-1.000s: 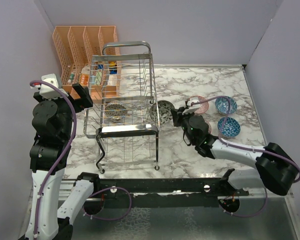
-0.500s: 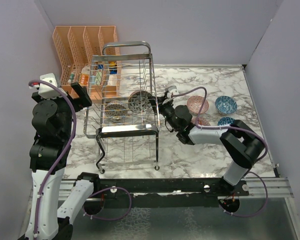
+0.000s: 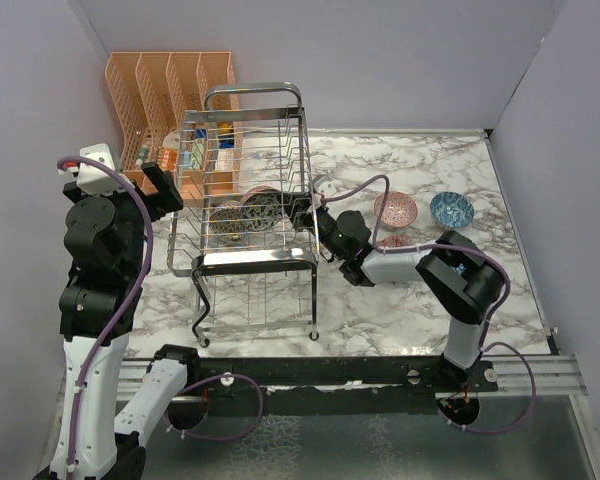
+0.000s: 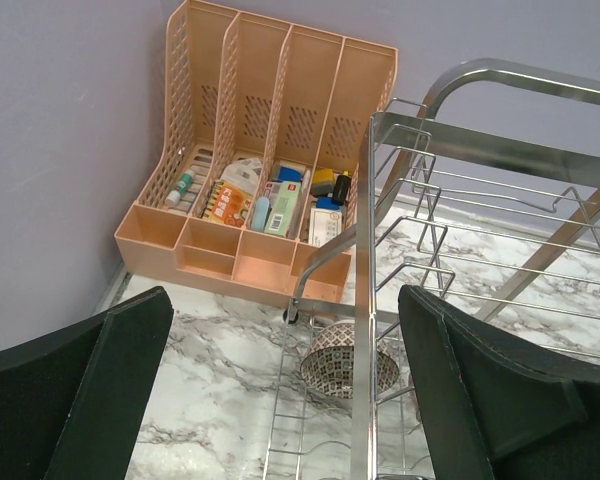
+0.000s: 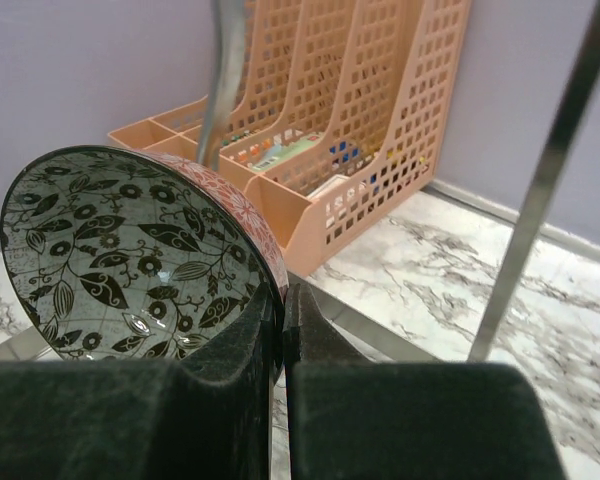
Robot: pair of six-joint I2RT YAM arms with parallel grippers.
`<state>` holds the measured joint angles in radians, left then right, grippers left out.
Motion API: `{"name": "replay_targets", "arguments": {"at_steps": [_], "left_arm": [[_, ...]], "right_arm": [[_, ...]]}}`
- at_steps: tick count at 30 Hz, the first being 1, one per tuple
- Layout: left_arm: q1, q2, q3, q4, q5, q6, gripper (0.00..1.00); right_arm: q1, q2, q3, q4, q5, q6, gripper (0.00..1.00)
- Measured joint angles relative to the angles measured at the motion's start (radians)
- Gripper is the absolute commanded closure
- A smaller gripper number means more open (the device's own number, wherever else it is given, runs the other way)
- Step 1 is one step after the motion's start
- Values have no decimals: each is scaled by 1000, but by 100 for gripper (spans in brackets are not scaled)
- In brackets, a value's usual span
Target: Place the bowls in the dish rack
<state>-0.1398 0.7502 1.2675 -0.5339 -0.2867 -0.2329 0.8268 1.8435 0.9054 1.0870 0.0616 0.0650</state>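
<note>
The chrome dish rack [image 3: 252,262] stands left of centre, and a grey-beige patterned bowl [image 3: 228,221] [image 4: 352,366] lies inside it. My right gripper [image 3: 298,212] [image 5: 283,318] reaches through the rack's right side. It is shut on the rim of a black-and-white leaf-patterned bowl [image 3: 266,207] [image 5: 130,255], held tilted inside the rack beside the grey-beige one. A pink bowl [image 3: 394,210] and a blue bowl [image 3: 451,209] sit on the marble at the right. My left gripper [image 3: 161,196] [image 4: 280,400] hangs open and empty above the rack's left end.
An orange slotted organiser [image 3: 170,95] [image 4: 265,170] holding small items stands in the back left corner behind the rack. Purple walls close the left, back and right. The rack's tall handle bar [image 4: 500,75] rises close to my left gripper. Another bowl's rim [image 3: 395,243] peeks from behind the right arm.
The right arm has swung left, carrying the black-and-white bowl from beside the rack through its right side to next to the grey-beige bowl. The left arm has stayed put.
</note>
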Motion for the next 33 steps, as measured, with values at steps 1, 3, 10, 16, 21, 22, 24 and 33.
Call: {"name": "replay_targets", "arguments": {"at_steps": [1, 3, 10, 16, 21, 22, 24, 33], "left_arm": [[0, 1, 0, 0, 0, 0, 1], [0, 1, 0, 0, 0, 0, 1], [0, 1, 0, 0, -3, 0, 1], [0, 6, 9, -4, -3, 0, 1], [0, 13, 15, -6, -4, 0, 1], [0, 14, 15, -6, -3, 0, 1], [0, 17, 15, -7, -3, 0, 1], [0, 20, 15, -6, -3, 0, 1]], "right_arm": [[6, 5, 2, 14, -4, -14, 99], [26, 32, 11, 55, -12, -47, 99], [78, 181, 32, 211, -40, -196, 99], [130, 248, 47, 275, -58, -327, 99], [156, 260, 82, 306, -78, -418, 99], [157, 263, 87, 315, -79, -435, 99], [161, 274, 97, 334, -79, -472, 99], [167, 368, 154, 350, -80, -619, 99]]}}
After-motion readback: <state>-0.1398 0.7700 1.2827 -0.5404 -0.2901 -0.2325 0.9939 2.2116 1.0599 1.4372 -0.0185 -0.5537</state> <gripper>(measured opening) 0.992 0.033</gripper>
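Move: The floral bowl, pinched by its rim in the right gripper, is bound for the lower tier just beside the lattice bowl: some 14 cm left of the right hand, 6 cm back and 7 cm below. The lattice bowl stands about 17 cm left, 3 cm back, 8 cm below; the rack's near chrome bar crosses some 7 cm left, 12 cm back and 12 cm above. From the left hand, that spot is about 12 cm ahead, 7 cm right and 30 cm below. Carry the floral bowl about 9 cm left, deeper into the rack towards the lattice bowl, while easing back and down some 4 cm each, with a short rise midway before sinking again. Roll the right wrist about 30 degrees counter-clockwise as seen from behind the hand, fingertips tipping up a little, and keep the rim pinched. ##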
